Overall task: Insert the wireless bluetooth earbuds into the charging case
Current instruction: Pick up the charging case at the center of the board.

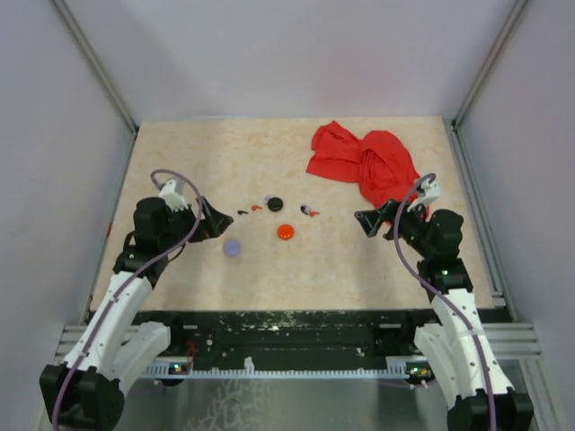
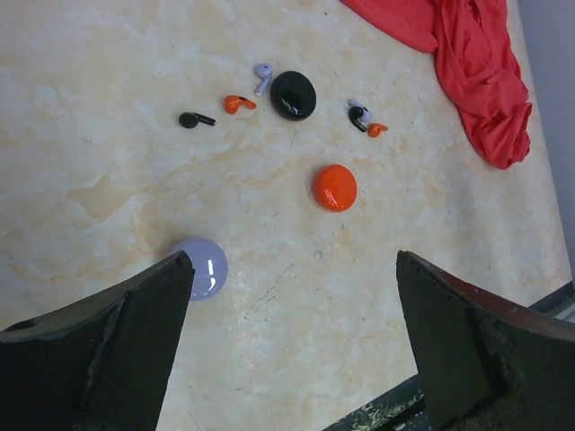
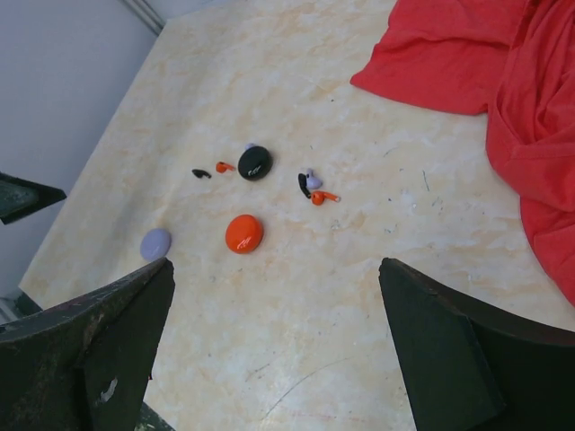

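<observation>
The charging case (image 1: 275,204) (image 2: 293,94) (image 3: 255,162) is a round black puck lying shut on the marbled table. Tiny earbuds lie on either side of it. To its left are a black earbud (image 2: 193,119) and an orange one (image 2: 238,103), with a lavender one (image 2: 262,76) touching the case. To its right lie a black earbud (image 2: 358,117) (image 3: 304,185) and an orange one (image 2: 377,129). My left gripper (image 1: 216,221) (image 2: 293,260) hangs open, left of the group. My right gripper (image 1: 367,223) (image 3: 275,265) hangs open on the right. Both are empty.
A red disc (image 1: 285,232) (image 2: 334,187) (image 3: 243,233) lies just in front of the case. A lavender disc (image 1: 233,247) (image 2: 202,268) (image 3: 155,243) lies by my left gripper's finger. A crumpled red cloth (image 1: 368,162) (image 3: 503,72) covers the back right, close behind my right arm.
</observation>
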Motion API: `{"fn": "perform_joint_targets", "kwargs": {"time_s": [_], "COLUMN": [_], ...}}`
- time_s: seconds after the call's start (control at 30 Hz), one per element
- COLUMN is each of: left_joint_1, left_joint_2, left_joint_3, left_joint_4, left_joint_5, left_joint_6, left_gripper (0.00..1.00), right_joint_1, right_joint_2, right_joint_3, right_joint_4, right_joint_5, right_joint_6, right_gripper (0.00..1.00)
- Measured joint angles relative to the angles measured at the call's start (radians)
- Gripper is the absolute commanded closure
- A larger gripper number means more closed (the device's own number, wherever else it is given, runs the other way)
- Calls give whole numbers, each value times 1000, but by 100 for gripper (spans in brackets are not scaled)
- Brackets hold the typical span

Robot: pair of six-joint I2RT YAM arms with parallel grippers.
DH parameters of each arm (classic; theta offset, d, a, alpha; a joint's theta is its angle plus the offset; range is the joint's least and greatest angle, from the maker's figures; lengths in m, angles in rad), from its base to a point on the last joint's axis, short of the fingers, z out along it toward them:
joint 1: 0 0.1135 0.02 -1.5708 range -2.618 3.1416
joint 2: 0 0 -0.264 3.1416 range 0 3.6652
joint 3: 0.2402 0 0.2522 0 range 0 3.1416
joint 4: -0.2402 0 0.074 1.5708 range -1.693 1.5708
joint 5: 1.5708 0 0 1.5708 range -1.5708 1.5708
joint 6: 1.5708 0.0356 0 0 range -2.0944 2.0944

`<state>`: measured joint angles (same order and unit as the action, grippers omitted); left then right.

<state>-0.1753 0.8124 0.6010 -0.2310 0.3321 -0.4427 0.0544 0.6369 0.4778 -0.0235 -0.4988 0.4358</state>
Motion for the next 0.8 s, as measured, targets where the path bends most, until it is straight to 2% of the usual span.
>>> {"fn": "perform_joint_targets", "kwargs": {"time_s": [0.3, 0.63, 0.8], "left_joint_1": [0, -2, -66], "left_joint_2": [21, 108, 197], "left_joint_3": [0, -9, -52], "left_joint_4": [-33, -52, -35], "left_joint_5": [-49, -38, -69], "left_joint_6": [-36, -76, -110], "left_gripper": [0, 0, 0], "right_joint_1": [5, 23, 37], "right_joint_2": [1, 6, 21], "right_joint_3": [0, 0, -6], "right_joint_4": [0, 0, 3], "right_joint_5": [-2, -3, -5], "right_joint_6": [-6, -10, -13], "right_gripper": [2, 2, 2]}}
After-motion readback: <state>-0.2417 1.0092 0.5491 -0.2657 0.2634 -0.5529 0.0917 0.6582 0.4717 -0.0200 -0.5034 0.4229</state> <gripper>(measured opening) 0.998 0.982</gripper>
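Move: The lavender charging case lies low beneath the left hand, about 16 cm down, some 3 cm ahead and 1 cm to the left. From that same hand the red case is roughly 7 cm ahead and 13 cm to the right, the black case about 15 cm ahead and 10 cm right, and a black earbud 13 cm ahead and 2 cm right, all equally low. For the right hand, the lavender case lies about 31 cm to its left, 4 cm ahead and 20 cm below. The left hand sinks about 8 cm towards the lavender case, gently at first and then much faster, drawing a little back and to its right only at the very end. As it drops, the wrist tips the fingers some 20 degrees further downward, while they stay wide open and still well clear of the case and the board. ##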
